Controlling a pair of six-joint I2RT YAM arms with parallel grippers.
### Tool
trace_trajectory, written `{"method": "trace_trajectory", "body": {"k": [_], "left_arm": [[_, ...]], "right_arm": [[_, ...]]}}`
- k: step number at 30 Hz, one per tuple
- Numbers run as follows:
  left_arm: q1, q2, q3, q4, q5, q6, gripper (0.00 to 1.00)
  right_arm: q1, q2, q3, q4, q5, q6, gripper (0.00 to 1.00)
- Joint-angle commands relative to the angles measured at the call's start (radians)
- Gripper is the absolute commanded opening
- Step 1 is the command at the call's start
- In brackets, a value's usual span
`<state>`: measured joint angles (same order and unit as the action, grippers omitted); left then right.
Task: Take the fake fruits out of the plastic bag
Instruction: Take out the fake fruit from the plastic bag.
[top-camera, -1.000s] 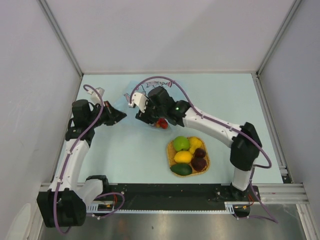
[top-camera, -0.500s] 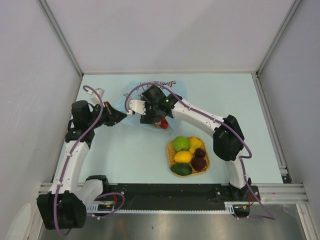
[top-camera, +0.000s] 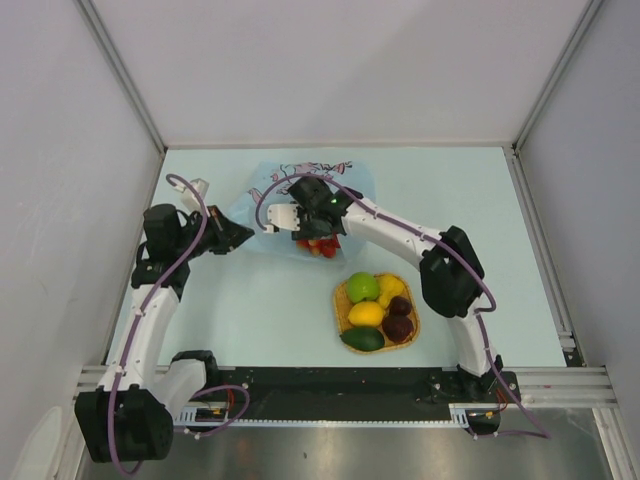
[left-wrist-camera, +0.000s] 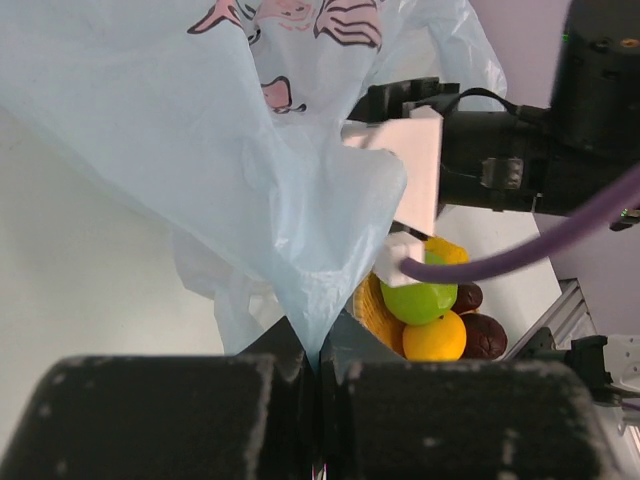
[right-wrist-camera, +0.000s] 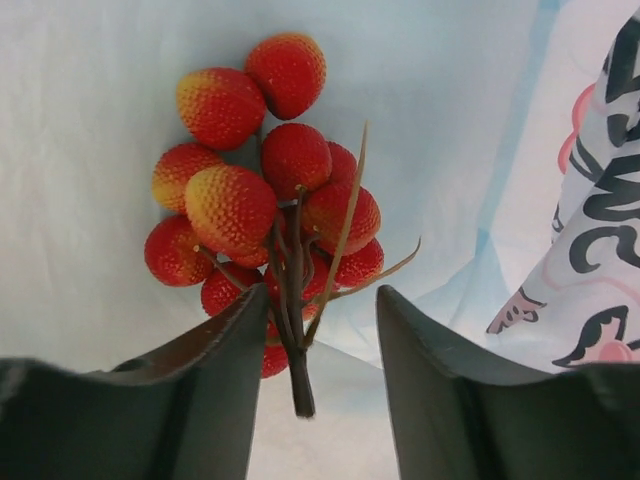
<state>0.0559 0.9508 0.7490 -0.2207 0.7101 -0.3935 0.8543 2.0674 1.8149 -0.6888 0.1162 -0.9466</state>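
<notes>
The light-blue plastic bag (top-camera: 345, 172) with its pink cartoon print lies at the back middle of the table. My left gripper (top-camera: 236, 236) is shut on a pinched edge of the bag (left-wrist-camera: 200, 150) and holds it up. A bunch of small red fruits (right-wrist-camera: 260, 190) lies on the bag's film. My right gripper (right-wrist-camera: 321, 295) is open, its jaws on either side of the bunch's dark stem (right-wrist-camera: 297, 370) without pinching it. In the top view the right gripper (top-camera: 308, 235) hangs over the red bunch (top-camera: 320, 246) at the bag's near edge.
An orange woven tray (top-camera: 340, 300) sits in front of the bag. It holds a green round fruit (top-camera: 362, 287), a yellow lemon (top-camera: 366, 314), a dark green oval (top-camera: 362, 339), dark red fruits (top-camera: 398, 327) and a yellow pear-like one (top-camera: 391, 287). Grey walls enclose the table.
My right arm has folded in, its wrist coming down over the bag above the red bunch. More of the bag's printed film shows. The left arm has stayed put.
</notes>
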Motion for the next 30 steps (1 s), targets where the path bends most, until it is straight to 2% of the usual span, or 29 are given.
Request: {"method": "trace_trajectory", "body": {"k": [1, 2, 5, 6, 9, 19, 30], "left_arm": [[0.005, -0.029, -0.010, 0.027, 0.009, -0.008, 0.01], [0.005, -0.030, -0.014, 0.029, 0.009, -0.008, 0.01], [0.005, -0.024, -0.016, 0.035, 0.009, -0.011, 0.00], [0.007, -0.020, -0.016, 0.035, 0.011, -0.011, 0.00], [0.005, -0.014, -0.011, 0.037, 0.012, -0.013, 0.00], [0.005, -0.009, -0.014, 0.038, 0.008, -0.013, 0.00], [0.005, 0.005, -0.016, 0.040, -0.023, -0.011, 0.00]], "right_arm": [[-0.006, 0.059, 0.113, -0.095, 0.053, -0.001, 0.43], [-0.006, 0.060, 0.122, -0.124, 0.050, 0.002, 0.40], [-0.006, 0.046, 0.110, -0.141, 0.046, -0.007, 0.22], [-0.003, 0.043, 0.110, -0.147, 0.046, -0.014, 0.11], [0.003, 0.020, 0.116, -0.155, 0.036, -0.030, 0.00], [0.041, -0.099, 0.218, -0.143, -0.140, 0.045, 0.00], [0.147, -0.223, 0.230, -0.133, -0.148, 0.071, 0.00]]}}
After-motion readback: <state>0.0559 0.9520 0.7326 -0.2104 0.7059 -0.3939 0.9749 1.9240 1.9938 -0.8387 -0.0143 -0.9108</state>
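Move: My half-open right fingers already straddle the stems of the red lychee bunch in the bag; the bunch's middle is about 3 cm to the left, 1 cm back and 3 cm below. The basket sits some 16 cm back and 10 cm to the right, 4 cm lower, and the green fruit in it about 11 cm back, 7 cm right and 2 cm lower. From my left hand the bunch lies about 16 cm right, 5 cm ahead and 10 cm below. With my right hand I sink another 1.5 cm and close the fingers fully, pinching the lychee stems. Then I pull the bunch up about 13 cm, with increasing speed, drawing back and to the left some 6 cm each and turning the wrist roughly 15 degrees. My left hand stays put, still pinching the bag's edge to hold it open. ##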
